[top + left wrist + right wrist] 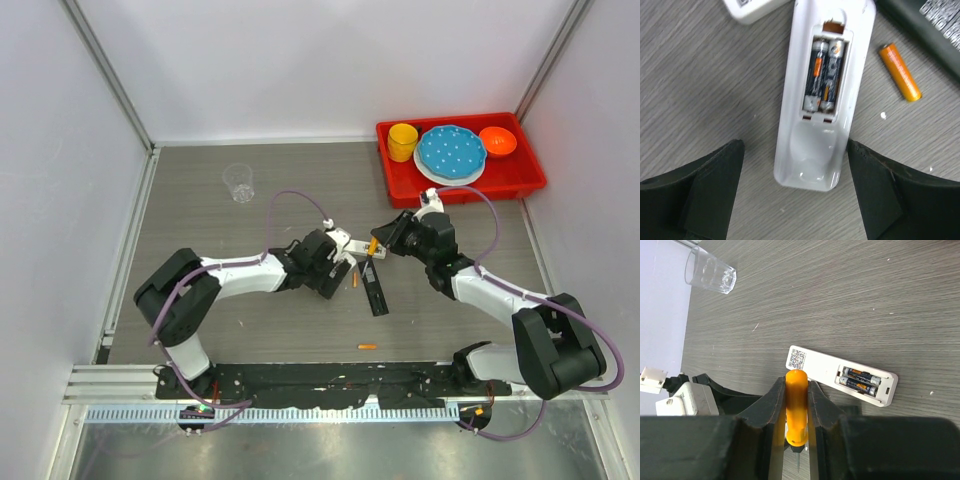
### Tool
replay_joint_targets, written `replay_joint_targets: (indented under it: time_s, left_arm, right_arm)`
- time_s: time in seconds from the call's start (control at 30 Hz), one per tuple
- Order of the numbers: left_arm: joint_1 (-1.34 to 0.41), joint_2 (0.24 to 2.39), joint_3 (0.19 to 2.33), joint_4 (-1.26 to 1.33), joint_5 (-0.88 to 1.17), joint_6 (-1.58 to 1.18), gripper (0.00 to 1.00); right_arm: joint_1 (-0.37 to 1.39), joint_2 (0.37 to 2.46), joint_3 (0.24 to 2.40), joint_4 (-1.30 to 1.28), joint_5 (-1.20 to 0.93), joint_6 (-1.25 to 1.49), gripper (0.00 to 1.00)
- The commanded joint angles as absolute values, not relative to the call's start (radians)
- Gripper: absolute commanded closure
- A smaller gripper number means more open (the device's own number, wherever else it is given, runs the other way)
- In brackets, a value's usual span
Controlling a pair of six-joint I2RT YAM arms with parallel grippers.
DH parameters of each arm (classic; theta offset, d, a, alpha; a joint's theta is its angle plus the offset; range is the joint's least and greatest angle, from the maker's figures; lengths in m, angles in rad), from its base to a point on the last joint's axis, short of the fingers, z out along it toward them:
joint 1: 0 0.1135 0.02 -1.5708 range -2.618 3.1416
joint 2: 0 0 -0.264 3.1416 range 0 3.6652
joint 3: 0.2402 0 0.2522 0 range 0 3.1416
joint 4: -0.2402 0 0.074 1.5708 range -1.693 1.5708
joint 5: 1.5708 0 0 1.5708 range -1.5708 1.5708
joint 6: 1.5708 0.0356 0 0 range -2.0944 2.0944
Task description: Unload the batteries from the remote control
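Note:
A white remote control lies back-up with its cover off, and two dark batteries sit side by side in its bay. My left gripper is open, a finger on each side of the remote's near end; the right finger is about at its edge. A second white remote control, with a printed code, also shows two batteries in its bay. My right gripper is shut on an orange-handled pointed tool just short of that remote. Loose orange batteries lie on the table.
A black remote lies between the arms, right of my left gripper. A clear glass stands at the back left. A red tray at the back right holds a yellow cup, a blue plate and an orange bowl.

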State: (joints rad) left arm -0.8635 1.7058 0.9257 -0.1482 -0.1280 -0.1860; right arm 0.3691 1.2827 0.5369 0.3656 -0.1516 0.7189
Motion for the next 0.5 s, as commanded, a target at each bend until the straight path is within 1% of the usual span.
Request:
replay_joint_targets:
  time_s: [0.0, 0.1, 0.13, 0.2, 0.23, 0.33, 0.47]
  left_arm:
    - [-0.859, 1.756, 0.953, -0.112, -0.118, -0.163, 0.13]
    - [-0.842, 1.772, 0.943, -0.101, -0.083, -0.173, 0.25]
    - [-0.839, 1.769, 0.937, -0.092, -0.074, -0.175, 0.32]
    - [-0.830, 1.755, 0.914, -0.087, -0.055, -0.182, 0.39]
    - [-0.827, 1.747, 0.905, -0.083, -0.051, -0.183, 0.46]
    - [-0.825, 1.707, 0.870, -0.095, -0.035, -0.186, 0.55]
    - [-0.825, 1.626, 0.809, -0.112, -0.003, -0.204, 0.60]
  right_arm:
    - [0.370, 1.266, 0.580, 0.390, -0.140, 0.695, 0.99]
    - [0.368, 1.266, 0.581, 0.388, -0.141, 0.692, 0.99]
    - [0.370, 1.266, 0.583, 0.388, -0.144, 0.692, 0.99]
    - [0.370, 1.264, 0.586, 0.387, -0.149, 0.689, 0.99]
    - [0.370, 1.264, 0.587, 0.385, -0.150, 0.686, 0.99]
    - [0.370, 1.269, 0.595, 0.382, -0.153, 0.681, 0.99]
    - [0.371, 1.279, 0.607, 0.385, -0.166, 0.675, 0.99]
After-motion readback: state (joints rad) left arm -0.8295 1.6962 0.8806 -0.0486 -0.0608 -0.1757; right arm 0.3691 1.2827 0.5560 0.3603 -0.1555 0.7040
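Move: The white remote that the left hand is about to grip lies between its open fingers, middle about 3 cm ahead, 3 cm to the right and 1 cm below. From that hand the loose orange battery is about 7 cm right and 1 cm ahead, the black remote some 12 cm right and 1 cm back, the other white remote about 10 cm ahead and 9 cm right. From the right hand the gripped remote is some 8 cm left, 3 cm back and 11 cm lower. The white remote is pinched by its two long sides near its closer end as the left fingers close from almost fully open to a little over half. The left hand stays low, easing forward and right about 1.5 cm along the remote while closing, then drawing back by roughly 1 cm. ##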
